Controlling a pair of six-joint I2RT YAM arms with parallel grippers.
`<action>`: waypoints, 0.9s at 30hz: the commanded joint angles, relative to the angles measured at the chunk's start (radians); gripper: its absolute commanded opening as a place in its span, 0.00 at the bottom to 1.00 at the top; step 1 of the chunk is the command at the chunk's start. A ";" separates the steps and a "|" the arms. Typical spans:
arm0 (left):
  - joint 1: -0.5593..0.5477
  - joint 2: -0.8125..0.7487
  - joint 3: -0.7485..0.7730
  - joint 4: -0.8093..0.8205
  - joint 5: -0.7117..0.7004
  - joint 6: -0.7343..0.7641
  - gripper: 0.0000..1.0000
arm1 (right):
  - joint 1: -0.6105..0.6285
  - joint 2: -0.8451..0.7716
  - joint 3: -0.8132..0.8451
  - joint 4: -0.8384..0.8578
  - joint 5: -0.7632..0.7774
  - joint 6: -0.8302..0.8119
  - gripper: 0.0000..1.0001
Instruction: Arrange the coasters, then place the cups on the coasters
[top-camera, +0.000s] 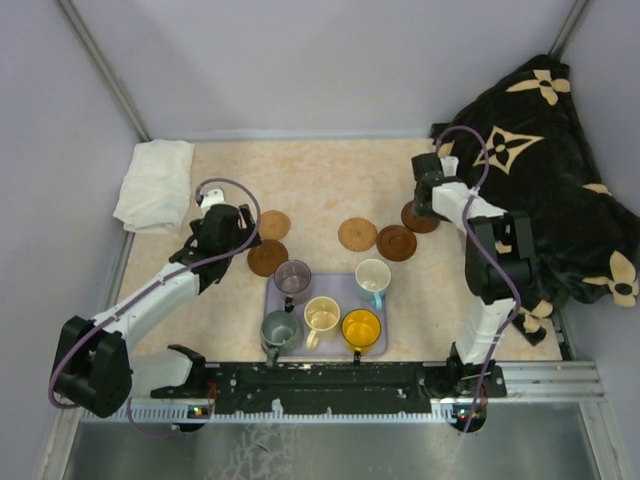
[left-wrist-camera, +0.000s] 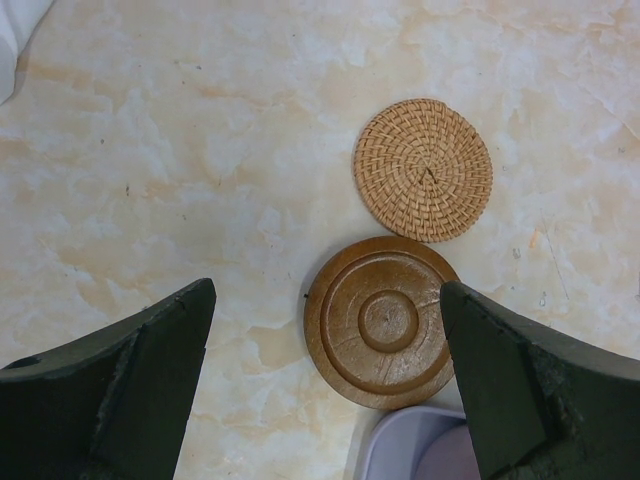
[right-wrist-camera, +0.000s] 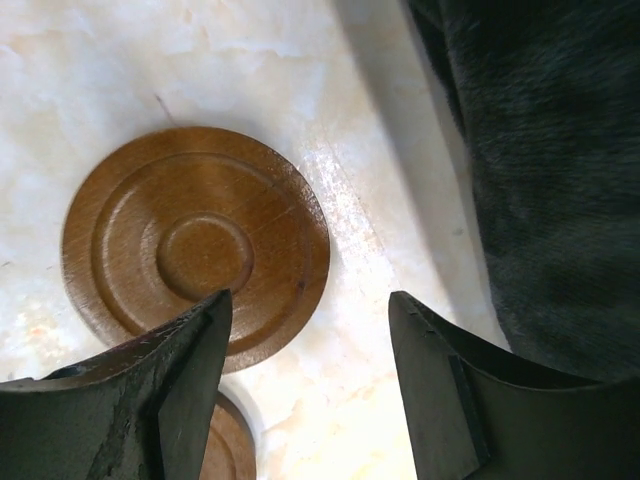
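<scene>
Five coasters lie on the table: a tan woven one and a dark brown one on the left, a tan one and a dark brown one in the middle, and a dark brown one on the right. My left gripper hangs open above the left brown coaster, with the woven coaster beyond it. My right gripper is open and holds nothing, its left finger over the rim of the right brown coaster. Five cups stand on the lavender tray: purple-grey, white, cream, yellow-orange, grey-green.
A folded white cloth lies at the back left. A black blanket with tan flowers is heaped along the right side, close to my right gripper. The tray's corner shows beside the left brown coaster.
</scene>
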 joint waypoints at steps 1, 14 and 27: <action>0.005 0.025 0.020 0.040 -0.003 0.015 0.99 | 0.015 -0.125 0.041 0.010 -0.016 -0.056 0.65; 0.006 0.064 -0.006 -0.019 -0.015 0.003 0.99 | 0.144 -0.225 -0.047 -0.022 -0.165 -0.094 0.42; 0.004 0.247 0.063 -0.122 0.079 -0.016 0.99 | 0.240 -0.219 -0.160 -0.028 -0.198 -0.041 0.36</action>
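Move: The brown coaster my right hand goes for lies about 12 cm to its left, 3 cm back and 3 cm below. The outer brown coaster is 6 cm ahead and 3 cm left of that hand, the woven coaster level with it and some 24 cm left, the white cup 17 cm back and 21 cm left. From my left hand, the left brown coaster is 2 cm ahead, 6 cm right, 11 cm down; its woven neighbour lies 11 cm beyond it, the purple mug 10 cm nearer me and 7 cm farther right. I lift my right hand about 6 cm clear, carry it left and back, away from the outer brown coaster, and sink it again to hover just above the next one's near side. It turns some 20 degrees counter-clockwise while its fingers draw closer together. My left hand, wide open, drops 7 to 8 cm beside the left brown coaster, tipping downward. ##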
